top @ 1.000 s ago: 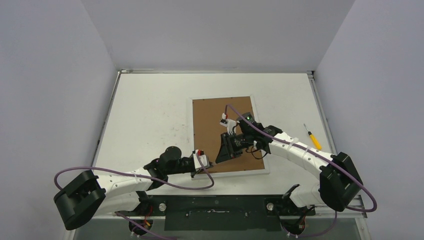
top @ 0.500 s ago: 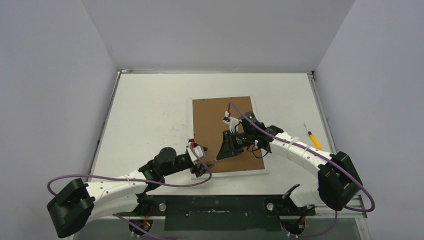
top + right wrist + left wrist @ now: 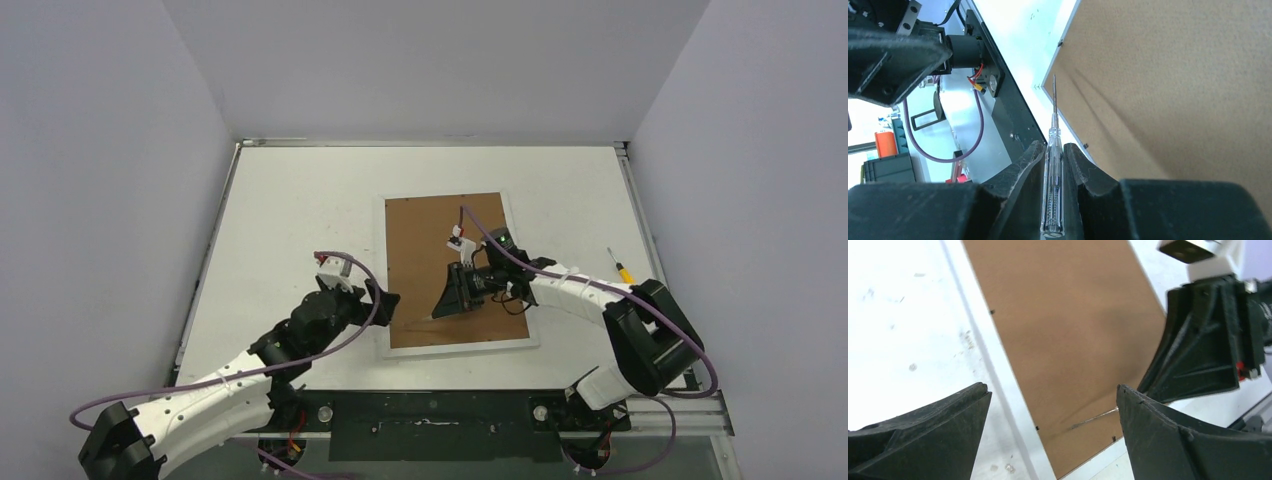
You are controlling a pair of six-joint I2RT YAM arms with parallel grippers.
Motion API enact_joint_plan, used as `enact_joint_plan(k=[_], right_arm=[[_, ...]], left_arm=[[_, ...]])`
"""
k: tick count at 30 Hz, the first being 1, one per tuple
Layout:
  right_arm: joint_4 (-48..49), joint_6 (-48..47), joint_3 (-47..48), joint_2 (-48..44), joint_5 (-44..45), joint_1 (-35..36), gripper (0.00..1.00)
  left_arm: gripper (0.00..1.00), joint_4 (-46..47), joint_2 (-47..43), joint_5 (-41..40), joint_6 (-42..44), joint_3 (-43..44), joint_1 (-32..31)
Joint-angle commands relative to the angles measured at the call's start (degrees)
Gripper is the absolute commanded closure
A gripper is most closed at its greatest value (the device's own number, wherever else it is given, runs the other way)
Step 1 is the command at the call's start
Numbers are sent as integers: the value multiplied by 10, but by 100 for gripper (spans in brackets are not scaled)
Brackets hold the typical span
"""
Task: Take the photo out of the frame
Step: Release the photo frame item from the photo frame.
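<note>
The frame [image 3: 440, 235] lies face down in mid-table, its brown back [image 3: 1068, 330] up inside a narrow white border [image 3: 460, 347]. The photo is hidden. My right gripper [image 3: 450, 300] hovers over the frame's near half, shut on a clear-handled screwdriver [image 3: 1054, 100]. The screwdriver's thin tip [image 3: 1090, 418] points at the near-left corner of the back. My left gripper [image 3: 385, 300] is open and holds nothing. It sits just left of the frame's left edge, and in its wrist view its fingers [image 3: 923, 435] straddle that edge.
A yellow-handled screwdriver [image 3: 626, 276] lies on the white table right of the frame. Small black tabs [image 3: 992, 312] dot the frame's inner edge. Grey walls close in the table on three sides. The arms' black base rail [image 3: 430, 420] runs along the near edge.
My left gripper has opened and drawn back to the left, off the frame's near-left corner. The right gripper still holds the screwdriver over the back and has barely shifted.
</note>
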Motion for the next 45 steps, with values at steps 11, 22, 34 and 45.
enact_joint_plan(k=[11,22,34,45], right_arm=[[118,-34,15,96,-42,1,94],[142,-20,37,133,-46,6,94],[143,-14,50,150,-47,16,94],[134,-1,65,152,-43,25,94]], left_arm=[[49,-95,27,91,-156,-15,111],[58,-90,58,114,-153,-24,118],[63,-49,108,144,-149,-25,121],[70,-25,148,157,-148,-27,121]])
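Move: The left hand goes for the frame's left rim beside a metal tab, about 2 cm back, 1 cm left and 11 cm below it. The tab is also 2 cm back, straight below sideways; the frame's near-left corner is about 9 cm back and 1 cm left, equally low. The right hand, holding the screwdriver, has that tab about 12 cm to its left, level fore and aft, 7 cm down; the screwdriver tip is 3 cm short of the tab. The screwdriver tip comes against the tab at the left rim's inner edge: the right hand, keeping its grip, first sinks 3 cm, then eases left 3 cm and slightly forward. Meanwhile the left hand swings left about 3.5 cm, then sinks to about 10 cm below its start, easing back, tipping down nearly 30 degrees and closing from wide to about a third open, its fingertips arriving at the rim beside the tip. ##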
